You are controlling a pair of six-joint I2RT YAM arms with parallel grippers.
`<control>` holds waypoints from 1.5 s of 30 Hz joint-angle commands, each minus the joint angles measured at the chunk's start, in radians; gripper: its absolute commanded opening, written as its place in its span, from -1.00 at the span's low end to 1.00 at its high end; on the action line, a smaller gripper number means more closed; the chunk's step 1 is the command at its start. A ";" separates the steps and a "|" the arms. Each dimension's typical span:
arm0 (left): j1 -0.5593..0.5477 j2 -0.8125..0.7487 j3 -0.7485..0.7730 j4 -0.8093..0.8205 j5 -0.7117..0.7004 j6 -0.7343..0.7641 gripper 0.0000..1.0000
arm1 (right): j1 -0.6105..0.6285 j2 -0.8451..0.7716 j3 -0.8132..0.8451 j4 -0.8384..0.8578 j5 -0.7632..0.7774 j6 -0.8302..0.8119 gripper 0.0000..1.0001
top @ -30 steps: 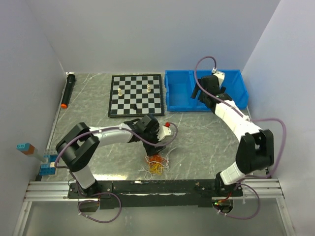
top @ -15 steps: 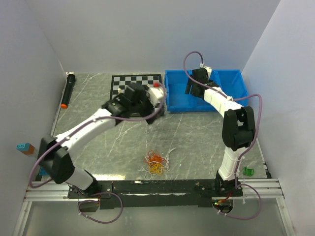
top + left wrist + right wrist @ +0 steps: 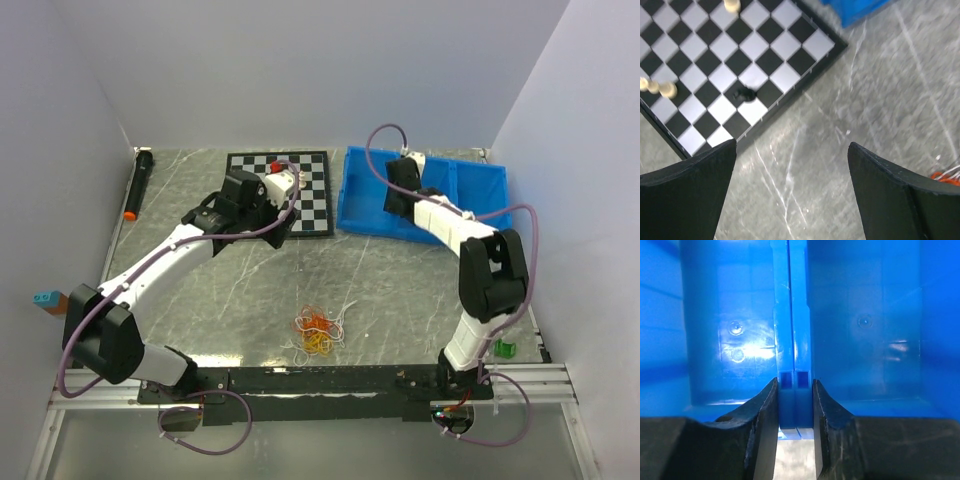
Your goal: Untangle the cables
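Note:
The cables (image 3: pixel 318 333) lie in a small tangled heap of orange, yellow and white cord on the table, near the front middle, with no gripper touching them. Their orange edge shows at the right border of the left wrist view (image 3: pixel 946 174). My left gripper (image 3: pixel 262 228) (image 3: pixel 791 145) hangs open and empty over the near corner of the chessboard, well behind the heap. My right gripper (image 3: pixel 396 203) (image 3: pixel 795 405) is shut on the double middle wall of the blue bin (image 3: pixel 480 190) (image 3: pixel 865 320) at its near edge.
The chessboard (image 3: pixel 312 190) (image 3: pixel 715 55) carries a black piece (image 3: pixel 745 93) and pale pieces (image 3: pixel 667 89). A black pen with an orange tip (image 3: pixel 137 183) lies along the left wall. Small blocks (image 3: pixel 48 299) sit at the left edge, a green item (image 3: pixel 503 348) at the right front.
My left arm has swung from above the heap back to the chessboard, still open. My right gripper has closed on the bin's middle wall, and the bin has shifted and turned slightly.

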 commanded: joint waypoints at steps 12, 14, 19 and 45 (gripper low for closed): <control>0.004 -0.040 -0.047 0.040 -0.066 -0.033 0.93 | 0.209 -0.519 -0.456 -0.164 0.088 0.172 -0.98; 0.004 -0.041 -0.050 0.041 -0.066 -0.038 0.93 | 0.227 -0.567 -0.474 -0.197 0.088 0.175 -0.97; 0.004 -0.047 -0.062 0.043 -0.061 -0.039 0.93 | 0.294 -0.638 -0.497 -0.245 0.066 0.184 -0.97; -0.146 -0.148 -0.195 -0.244 0.273 0.255 0.98 | 0.612 -0.956 -0.537 -0.157 -0.090 0.146 0.26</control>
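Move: The right hand already pinches the divider between the left and middle compartments of the blue tray, whose middle is some 9 cm ahead and 8 cm right, 3 cm below. The cables lie about 31 cm back and 22 cm left of this hand, 8 cm lower; the chessboard is 5 cm ahead, 36 cm left. From the left hand, hovering wide open, the cables are about 15 cm back, 9 cm right and 17 cm down; the chessboard's middle is 23 cm ahead, 3 cm left. Keeping its pinch on the divider, the right hand drags the blue tray back some 22 cm and about 6 cm left towards the cables, swinging counter-clockwise as it goes, then opens partway, lets go and lifts off about 8 cm, still drifting back and left. The left hand all but waits above the table until the tray is there, then starts back and slightly down towards the cables with its fingers wide open, turning some 15 degrees clockwise. ##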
